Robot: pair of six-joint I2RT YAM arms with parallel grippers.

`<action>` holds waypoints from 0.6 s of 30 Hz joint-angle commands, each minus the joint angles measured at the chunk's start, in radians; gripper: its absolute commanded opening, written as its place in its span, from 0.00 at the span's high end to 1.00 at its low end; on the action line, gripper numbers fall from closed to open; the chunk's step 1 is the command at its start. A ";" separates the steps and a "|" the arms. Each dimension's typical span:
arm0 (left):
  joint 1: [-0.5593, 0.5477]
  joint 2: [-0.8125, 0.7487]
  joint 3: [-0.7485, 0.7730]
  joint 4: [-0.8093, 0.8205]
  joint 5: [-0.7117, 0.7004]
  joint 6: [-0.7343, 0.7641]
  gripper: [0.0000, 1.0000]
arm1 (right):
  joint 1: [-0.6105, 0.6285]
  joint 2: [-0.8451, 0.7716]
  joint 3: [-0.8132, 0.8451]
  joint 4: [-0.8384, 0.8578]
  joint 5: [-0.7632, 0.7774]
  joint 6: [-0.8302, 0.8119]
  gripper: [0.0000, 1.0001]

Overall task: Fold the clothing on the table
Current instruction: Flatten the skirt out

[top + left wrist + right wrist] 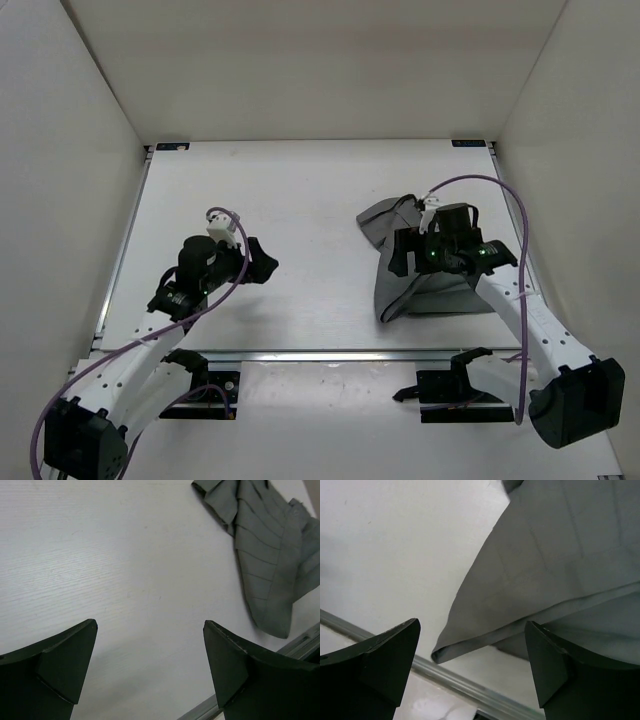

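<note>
The clothing (400, 285), a dark grey pleated garment, lies bunched on the right half of the white table (300, 190), partly under my right arm. My right gripper (402, 256) hovers over it, open, nothing between its fingers. In the right wrist view a folded lower corner of the clothing (530, 580) lies ahead of the open right gripper (472, 672), close to the table's metal rail. My left gripper (268, 266) stands open over bare table at left centre, well apart from the garment. The left wrist view shows the left gripper (150, 672) empty, the clothing (265, 555) at upper right.
A metal rail (330, 353) runs along the table's near edge, with black mounting brackets (455, 385) below it. White walls (60, 150) enclose the table on three sides. A purple cable (505, 200) loops above the right arm.
</note>
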State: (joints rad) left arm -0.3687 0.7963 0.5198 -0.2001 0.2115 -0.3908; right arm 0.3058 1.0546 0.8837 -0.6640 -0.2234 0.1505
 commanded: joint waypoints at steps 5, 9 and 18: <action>-0.012 0.056 0.107 -0.128 0.003 0.145 0.01 | 0.231 -0.093 -0.138 -0.040 0.082 0.328 0.31; -0.047 0.194 0.206 -0.319 -0.130 0.247 0.01 | 0.245 -0.149 -0.229 0.015 0.044 0.438 0.42; -0.035 0.169 0.122 -0.286 -0.164 0.254 0.01 | 0.275 -0.268 -0.419 0.183 0.001 0.650 0.40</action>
State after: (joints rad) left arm -0.4118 1.0237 0.6643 -0.4835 0.0856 -0.1593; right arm 0.5423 0.8261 0.5129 -0.6235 -0.2077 0.6571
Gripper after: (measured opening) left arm 0.979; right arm 0.601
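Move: The skirt's folded near-left corner lies about 12 cm back from the right hand, 4 cm to its left and some 13 cm below. At the same depth below are the skirt's far-left flap, about 10 cm ahead and 4 cm left, and the near edge of its lower layer, 10 cm back and 11 cm right. From the left hand that corner is some 25 cm to the right, 11 cm back and 13 cm below. Down onto the skirt's near-left corner comes the open right hand, with no touch visible yet: it sweeps back about 10 cm, sinking 7 or 8 cm and easing slightly left, tipping more steeply down while its fingers close part way. The left hand, open and empty, sinks some 5 cm, mostly late, drifts left away from the skirt and rolls its left side up about 20 degrees. ##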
